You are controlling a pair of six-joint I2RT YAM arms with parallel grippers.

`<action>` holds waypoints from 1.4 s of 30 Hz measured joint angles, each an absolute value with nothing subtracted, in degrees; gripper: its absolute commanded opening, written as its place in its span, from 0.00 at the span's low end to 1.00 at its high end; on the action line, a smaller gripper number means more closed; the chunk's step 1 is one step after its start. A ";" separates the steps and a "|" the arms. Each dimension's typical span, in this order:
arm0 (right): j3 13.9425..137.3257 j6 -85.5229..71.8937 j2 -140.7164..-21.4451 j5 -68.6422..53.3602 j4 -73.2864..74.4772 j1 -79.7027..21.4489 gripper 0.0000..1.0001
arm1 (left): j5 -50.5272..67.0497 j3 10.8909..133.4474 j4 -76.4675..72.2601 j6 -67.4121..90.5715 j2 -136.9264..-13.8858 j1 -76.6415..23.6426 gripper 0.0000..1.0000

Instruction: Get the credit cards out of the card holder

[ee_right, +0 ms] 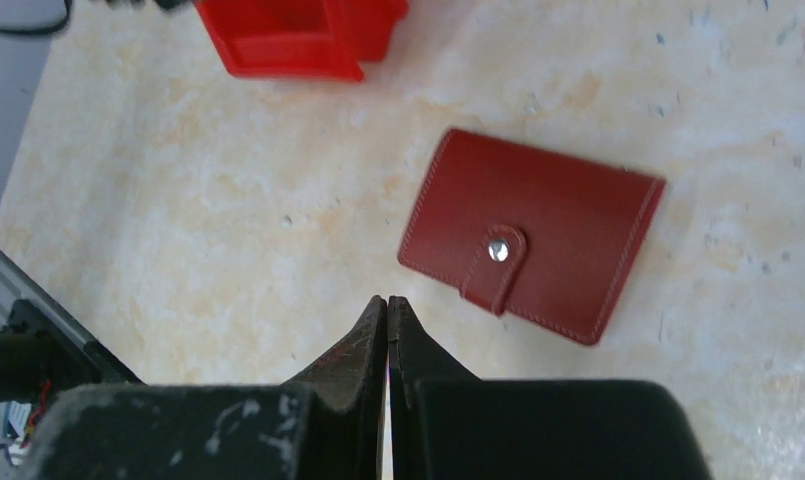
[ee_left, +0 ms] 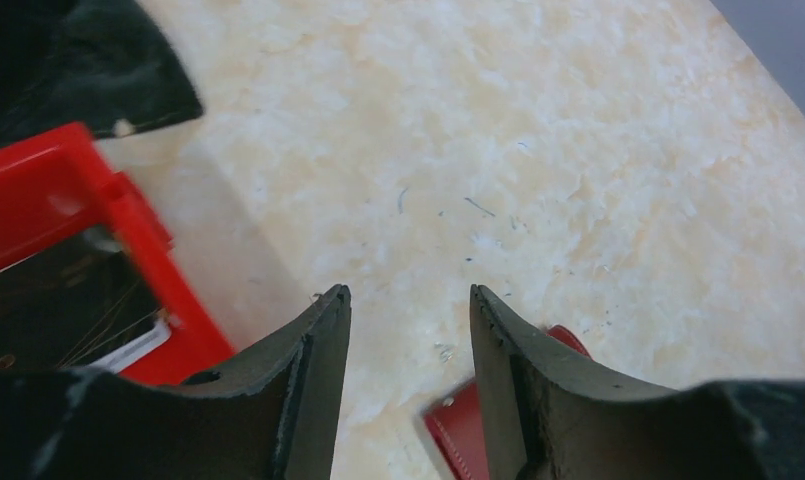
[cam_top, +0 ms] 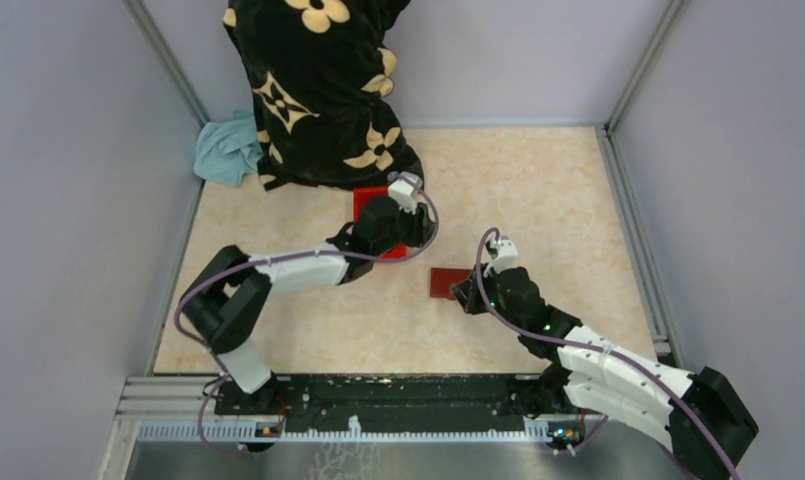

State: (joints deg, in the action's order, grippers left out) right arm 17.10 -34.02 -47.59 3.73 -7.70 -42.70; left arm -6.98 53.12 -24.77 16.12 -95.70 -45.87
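The card holder (ee_right: 533, 235) is a small dark red wallet lying flat and folded on the table, its strap snapped over a silver stud. In the top view the card holder (cam_top: 448, 283) sits mid-table. My right gripper (ee_right: 388, 300) is shut on nothing, its tips just short of the wallet's near edge, and it shows beside the wallet in the top view (cam_top: 466, 292). My left gripper (ee_left: 408, 295) is open and empty above bare table, with a corner of the card holder (ee_left: 458, 430) under its right finger. No credit cards show.
A bright red plastic box (cam_top: 376, 205) lies under my left arm, and the same red box (ee_left: 128, 230) has something pale inside that I cannot identify. A black flowered cloth (cam_top: 318, 90) and a teal rag (cam_top: 228, 150) lie at the back. Grey walls enclose the table.
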 measured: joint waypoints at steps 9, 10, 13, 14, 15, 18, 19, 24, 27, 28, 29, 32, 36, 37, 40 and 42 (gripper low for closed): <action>10.26 -38.96 -47.62 7.40 -4.82 -44.10 0.00 | -0.82 67.20 -17.21 15.25 -109.86 -46.28 0.56; 10.13 -39.31 -48.53 7.49 -5.04 -44.10 0.00 | -0.95 69.08 -15.73 14.92 -111.66 -46.33 0.56; 9.93 -40.64 -51.37 7.44 -6.04 -44.10 0.00 | -1.30 70.81 -12.97 14.24 -114.72 -46.37 0.57; 9.74 -40.93 -52.07 7.42 -6.68 -44.10 0.00 | -1.30 70.76 -12.05 14.09 -115.26 -46.37 0.58; 9.65 -41.25 -52.69 7.46 -6.96 -44.10 0.00 | -1.30 70.63 -11.46 13.87 -115.68 -46.37 0.58; 9.30 -42.09 -53.84 7.99 -7.57 -44.10 0.00 | -1.32 69.45 -10.13 13.61 -115.94 -46.41 0.58; 9.30 -42.13 -54.06 8.16 -7.64 -44.05 0.00 | -1.43 69.12 -10.33 13.58 -115.92 -46.54 0.58; 10.31 -41.58 -56.88 6.72 -8.71 -40.10 0.00 | -2.63 67.22 -11.31 13.80 -114.96 -47.70 0.58; 12.99 -39.88 -59.44 6.81 -7.55 -38.30 0.00 | -3.03 66.94 -11.66 14.13 -114.87 -48.88 0.58; 13.85 -39.27 -59.86 6.83 -7.18 -37.95 0.00 | -3.01 66.94 -11.64 14.35 -114.87 -49.25 0.58; 14.76 -38.61 -60.27 6.74 -7.01 -37.39 0.00 | -2.94 66.94 -11.60 14.63 -114.87 -49.52 0.58; 16.78 -36.93 -61.30 6.11 -7.18 -34.35 0.00 | -2.46 66.92 -11.55 15.86 -114.85 -49.93 0.58; 20.75 -33.58 -64.31 5.06 -6.28 -30.11 0.00 | -1.37 65.47 -11.57 17.87 -113.65 -49.89 0.58; 22.00 -32.77 -65.36 4.89 -6.15 -29.63 0.00 | -1.08 64.90 -11.55 18.28 -113.19 -49.89 0.58; 26.72 -30.46 -69.65 4.58 -6.13 -28.73 0.00 | 0.10 63.77 -11.40 19.25 -112.20 -49.89 0.58; 29.63 -29.50 -72.27 4.12 -6.35 -28.69 0.00 | 0.69 63.64 -11.22 19.70 -112.05 -49.89 0.58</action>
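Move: The card holder lies flat on the table about 8 cm back and 8 cm to the right of the left hand, some 12 cm below it. From the right hand it is about 5 cm ahead and 1 cm left, some 10 cm below. The red box stands roughly 13 cm farther out than the card holder and 15 cm to its left. The card holder is closed in on from both sides: the left hand sinks about 11 cm and shifts right, tipping down, then eases back low to the holder's far left corner, fingers staying half open. The right hand, fingers still shut, dips some 9 cm on the near side, drawing slightly back and right, then goes about 11 cm forward while rising to the far right corner. ##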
